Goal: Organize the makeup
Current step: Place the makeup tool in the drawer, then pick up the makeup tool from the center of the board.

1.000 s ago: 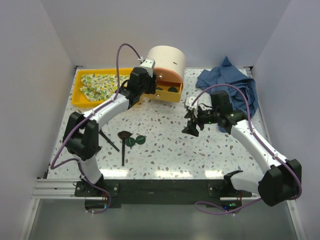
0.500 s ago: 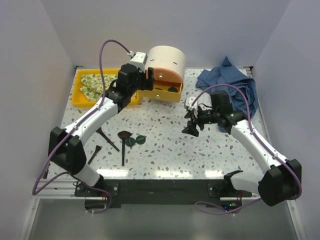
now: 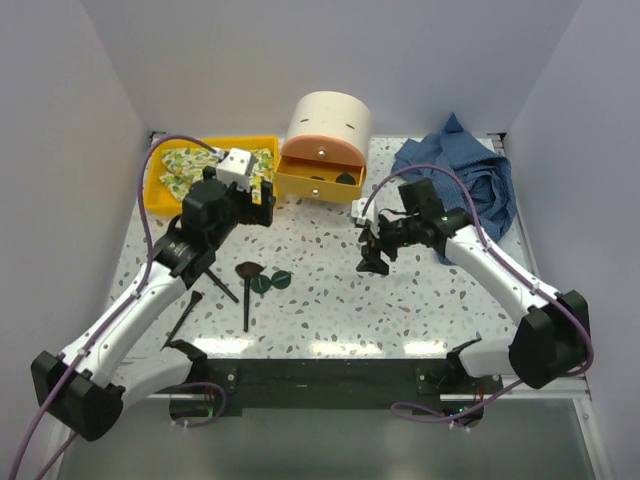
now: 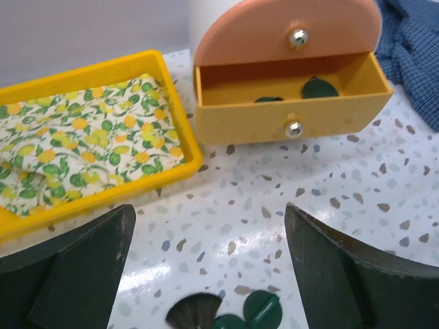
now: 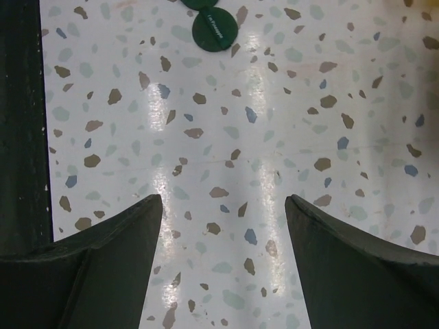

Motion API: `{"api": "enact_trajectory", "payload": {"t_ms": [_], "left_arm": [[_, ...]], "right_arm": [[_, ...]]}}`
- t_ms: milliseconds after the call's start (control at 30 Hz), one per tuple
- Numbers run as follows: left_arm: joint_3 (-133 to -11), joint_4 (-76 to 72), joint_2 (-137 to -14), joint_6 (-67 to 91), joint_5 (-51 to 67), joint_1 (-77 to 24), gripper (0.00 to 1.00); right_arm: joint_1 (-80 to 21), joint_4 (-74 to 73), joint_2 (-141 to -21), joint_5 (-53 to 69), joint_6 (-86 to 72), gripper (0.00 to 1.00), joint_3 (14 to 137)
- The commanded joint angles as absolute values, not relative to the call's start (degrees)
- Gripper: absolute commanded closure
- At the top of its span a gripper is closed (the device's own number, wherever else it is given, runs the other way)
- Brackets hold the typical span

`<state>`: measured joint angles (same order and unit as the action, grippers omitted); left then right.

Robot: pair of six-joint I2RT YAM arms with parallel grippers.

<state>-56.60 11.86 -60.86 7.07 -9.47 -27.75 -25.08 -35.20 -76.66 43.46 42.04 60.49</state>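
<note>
Two dark green discs lie on the table beside a fan-headed brush. Left of them lie two thin dark brushes. In the left wrist view the fan head and the discs sit at the bottom edge, between the fingers. My left gripper hangs open and empty, short of the open yellow drawer, which holds green discs. My right gripper is open over bare table, with a green disc ahead of it.
A cream round organizer with an orange upper drawer stands at the back. To its left a yellow tray holds a leaf-patterned cloth. A blue cloth is heaped at the back right.
My left arm has pulled back from the open drawer toward the left and the near side, and its jaws have opened wide. The right gripper has shifted slightly left.
</note>
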Motion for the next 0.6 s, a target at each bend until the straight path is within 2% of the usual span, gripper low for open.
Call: {"api": "enact_trajectory", "payload": {"t_ms": [0, 100, 333, 567], "left_arm": [[-47.1, 13.4, -51.6, 4.0, -15.5, -27.2, 0.03], [-42.5, 13.4, -47.9, 4.5, -19.2, -27.2, 0.03], [-42.3, 14.4, -44.4, 4.6, -28.1, -27.2, 0.02], [-41.1, 13.1, -38.6, 4.6, -33.0, -27.1, 0.00]], "right_arm": [[-33.0, -40.2, -80.6, 36.7, 46.1, 0.23, 67.3], [-37.8, -41.2, -83.8, 33.9, 46.1, 0.23, 70.9], [-49.0, -41.7, -95.8, 25.6, 41.9, 0.24, 79.5], [-53.1, -38.9, -104.0, 21.0, 36.7, 0.24, 84.4]]}}
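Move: Roughly 19 cm to the right hand's left, 2 cm ahead and about 16 cm below it lies the nearer green puff. A second green puff touches it on its far side, some 4 cm more to the left and 1 cm farther back. The fan brush, handle towards the robot, has its middle about 26 cm left and 2 cm back of the right hand. From the left hand the nearer puff is about 4 cm right, 6 cm back and 26 cm below. Sweeping left about 13 cm and sinking some 6 cm, more steeply towards the end, the empty right hand heads for the nearer green puff, easing slightly back, tipping its fingers farther down and turning counter-clockwise, jaws still open. The empty left hand clears out, away from the open drawer: back and left, dipping then partly rising, while swinging nearly 20 degrees counter-clockwise. ##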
